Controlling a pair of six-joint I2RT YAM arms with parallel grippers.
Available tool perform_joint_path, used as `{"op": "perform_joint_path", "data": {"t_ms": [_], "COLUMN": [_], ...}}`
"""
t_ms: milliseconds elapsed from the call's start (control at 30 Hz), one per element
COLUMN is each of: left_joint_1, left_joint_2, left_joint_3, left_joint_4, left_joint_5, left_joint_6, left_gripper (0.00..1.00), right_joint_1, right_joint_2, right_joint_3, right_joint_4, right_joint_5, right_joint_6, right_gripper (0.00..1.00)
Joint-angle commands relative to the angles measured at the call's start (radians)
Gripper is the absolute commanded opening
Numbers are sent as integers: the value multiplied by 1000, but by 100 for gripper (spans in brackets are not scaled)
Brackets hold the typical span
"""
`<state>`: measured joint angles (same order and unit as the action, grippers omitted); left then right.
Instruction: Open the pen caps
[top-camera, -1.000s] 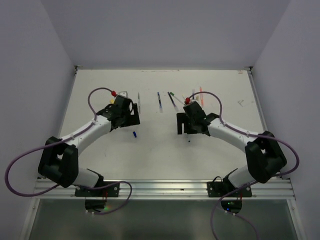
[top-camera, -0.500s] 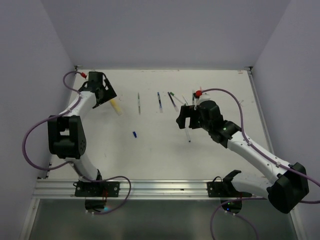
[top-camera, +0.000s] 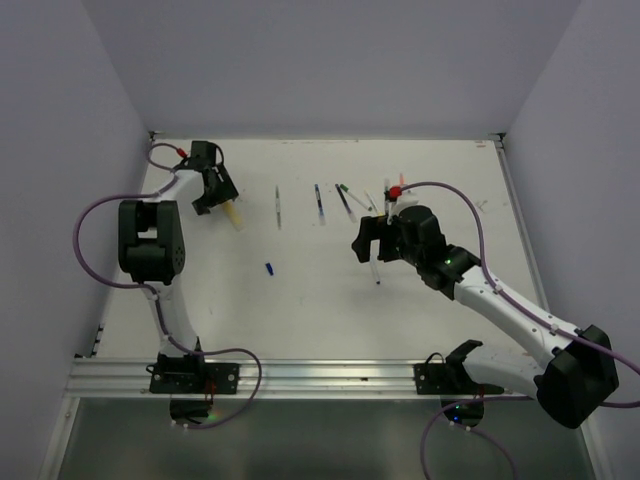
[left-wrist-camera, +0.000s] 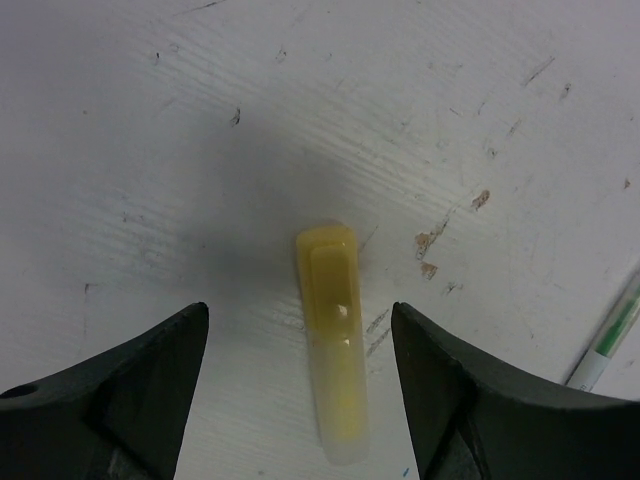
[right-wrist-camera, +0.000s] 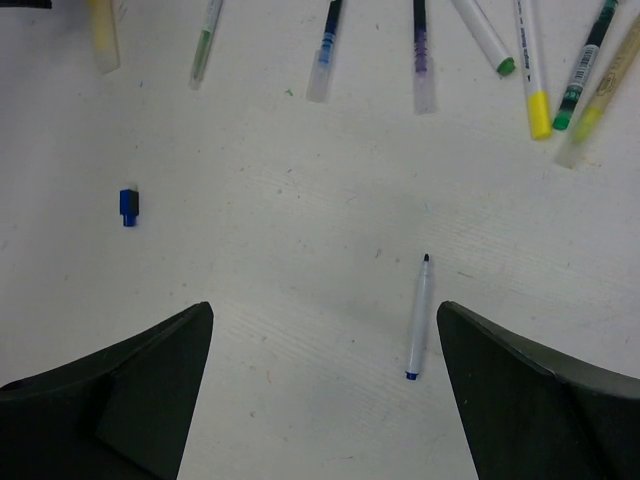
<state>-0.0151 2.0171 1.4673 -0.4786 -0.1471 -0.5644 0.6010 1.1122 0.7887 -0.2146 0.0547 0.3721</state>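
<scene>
A stubby yellow highlighter (left-wrist-camera: 330, 340) lies flat on the table between the fingers of my left gripper (left-wrist-camera: 300, 312). The jaws stand apart on either side of it and touch nothing. From above, the left gripper (top-camera: 214, 196) hovers at the far left over that highlighter (top-camera: 232, 214). My right gripper (right-wrist-camera: 325, 312) is open and empty above the table's middle (top-camera: 372, 245). A thin white pen with a blue end (right-wrist-camera: 417, 320) lies uncapped just inside its right finger. A small blue cap (right-wrist-camera: 128, 206) lies loose to the left (top-camera: 269, 268).
A row of pens lies further back: a green one (right-wrist-camera: 205, 45), a blue one (right-wrist-camera: 325, 50), a purple one (right-wrist-camera: 422, 55), a yellow-tipped one (right-wrist-camera: 532, 70) and others. A green-marked pen (left-wrist-camera: 610, 345) shows at the left wrist view's right edge. White walls enclose the table.
The left arm swung from the table's middle to the far left, over the yellow highlighter, and its jaws narrowed slightly. The right arm rose and its jaws opened wider.
</scene>
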Motion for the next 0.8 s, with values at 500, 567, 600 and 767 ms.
{"op": "perform_joint_path", "data": {"t_ms": [500, 567, 600, 767], "left_joint_1": [-2, -3, -2, -9], "left_joint_2": [75, 45, 8, -130], "left_joint_3": [64, 27, 13, -96], "left_joint_4": [-40, -20, -11, 34], "left_joint_5": [4, 3, -2, 23], "left_joint_6": [-12, -14, -17, -37], "left_gripper": [36, 26, 22, 12], "right_joint_1": [-3, -3, -3, 13], "right_joint_2": [-12, -21, -26, -35], "right_joint_3": [-6, -2, 1, 10], "right_joint_4": [37, 35, 34, 102], "right_joint_5": [-24, -33, -48, -154], "right_joint_6": [-36, -47, -48, -50], "right_gripper": [98, 98, 98, 98]}}
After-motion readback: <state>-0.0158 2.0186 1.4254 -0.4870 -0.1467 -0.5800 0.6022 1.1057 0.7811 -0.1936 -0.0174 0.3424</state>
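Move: The yellow pen lies almost under the open left fingers, its capped end between them and its middle about 3 cm back, 2 cm to the right and 2 cm below. The green-banded pen is level with the left hand, some 18 cm to its right; the loose blue cap lies about 19 cm back and 16 cm right. From the right hand the yellow pen is roughly 16 cm ahead, 43 cm left and 15 cm down. The yellow pen's cap gets pinched: the left hand sinks about 2 cm over it, then holds there while its half-closing fingers come in from both sides and shut on the cap near the pen's far end. With the grip made, the hand starts drawing the pen back some 2 cm towards the base, rising only slightly. ##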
